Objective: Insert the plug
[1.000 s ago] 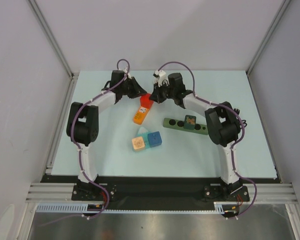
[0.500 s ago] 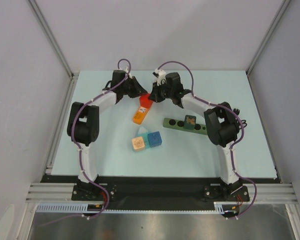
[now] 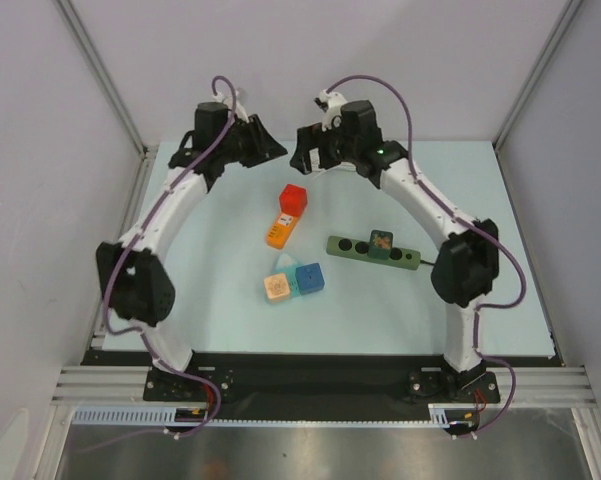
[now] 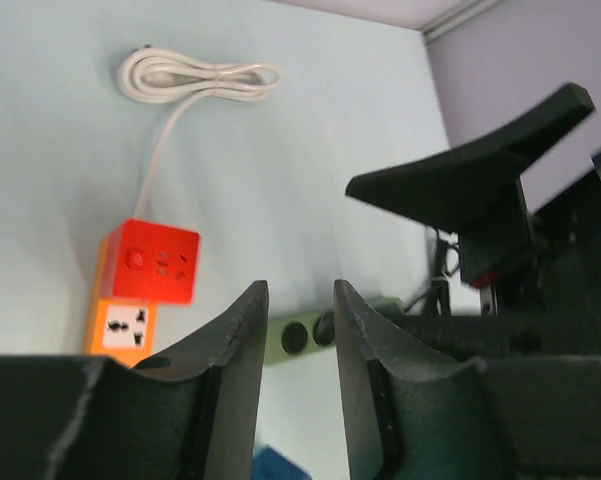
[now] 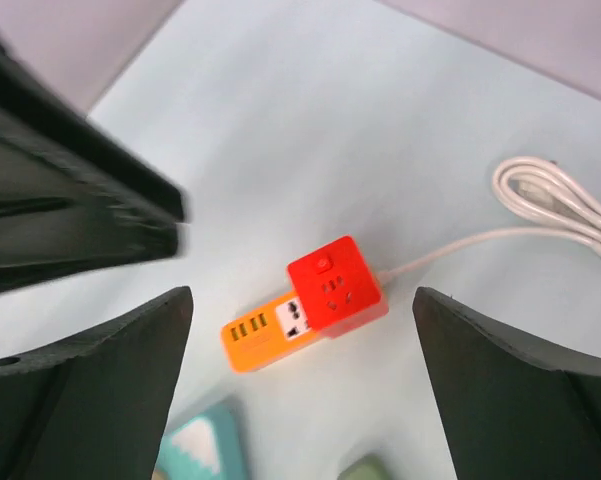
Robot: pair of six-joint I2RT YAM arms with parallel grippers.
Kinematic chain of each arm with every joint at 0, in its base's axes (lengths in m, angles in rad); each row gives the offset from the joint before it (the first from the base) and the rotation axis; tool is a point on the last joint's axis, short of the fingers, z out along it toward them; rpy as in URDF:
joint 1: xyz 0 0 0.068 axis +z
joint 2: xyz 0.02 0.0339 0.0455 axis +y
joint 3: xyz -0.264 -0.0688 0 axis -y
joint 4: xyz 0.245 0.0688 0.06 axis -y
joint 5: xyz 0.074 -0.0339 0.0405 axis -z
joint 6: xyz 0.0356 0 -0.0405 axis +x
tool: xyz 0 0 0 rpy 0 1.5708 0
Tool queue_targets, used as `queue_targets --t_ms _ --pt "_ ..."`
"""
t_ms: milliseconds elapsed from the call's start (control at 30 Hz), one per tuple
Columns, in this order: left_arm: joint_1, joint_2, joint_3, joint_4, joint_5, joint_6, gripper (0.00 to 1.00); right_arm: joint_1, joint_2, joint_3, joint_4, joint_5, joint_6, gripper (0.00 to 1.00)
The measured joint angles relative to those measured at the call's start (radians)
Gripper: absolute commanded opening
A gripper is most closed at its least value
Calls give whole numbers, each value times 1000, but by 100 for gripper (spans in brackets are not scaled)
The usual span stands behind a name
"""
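Note:
A red cube socket (image 3: 293,197) sits on the far end of an orange power strip (image 3: 278,232) at the table's middle. A white cable (image 4: 200,75) runs from the cube to a coil behind it. My left gripper (image 3: 273,152) hangs above and behind the cube to the left, its jaws a narrow gap apart with nothing between them (image 4: 298,290). My right gripper (image 3: 303,161) hangs above and behind the cube to the right, wide open and empty (image 5: 302,296). The cube (image 5: 333,283) and the strip (image 5: 260,335) lie on the table below its fingers.
A green power strip (image 3: 373,250) with a plug block in it lies right of the orange strip. A blue cube (image 3: 309,279) and a tan-faced teal cube (image 3: 276,288) stand nearer the front. Grey walls enclose the table on three sides.
Both grippers have lifted up and back from the red cube, where they were close together. The cube and orange strip stay on the table. Both arms now reach higher.

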Motion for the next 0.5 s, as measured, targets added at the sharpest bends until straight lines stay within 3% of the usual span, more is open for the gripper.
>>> queue_targets --t_ms 67,200,267,300,500 --pt "-1 -134 -70 3 3 17 43 6 -98 -47 -22 29 13 100" --pt "-16 -421 -236 0 28 66 61 49 -371 -226 -58 99 64 100" --pt "-29 -555 -304 -2 55 95 78 93 -514 -329 -68 143 95 100" --pt "-35 -616 -335 -1 68 109 99 114 -570 -370 -75 163 106 100" --pt "-51 -924 -506 2 113 173 100 240 -850 -580 -151 332 263 100"
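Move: The red plug sits almost straight below my left hand, about 17 cm down and 1 cm to its right, on the far end of the orange power strip, whose middle is some 5 cm nearer me. From my right hand the red plug is about 4 cm left, 1 cm back and 17 cm down. The green socket strip lies about 14 cm back and 15 cm right of that hand, the white cable coil 14 cm ahead and 7 cm right. Already clear of the red plug, I draw both hands quickly back towards my bases, each by a bit over 20 cm, while rising some 10 to 14 cm away from it. My left hand tips its fingers up about 30 degrees and opens from roughly a third to fully wide; my right, still wide open, also swings outward to the right. ##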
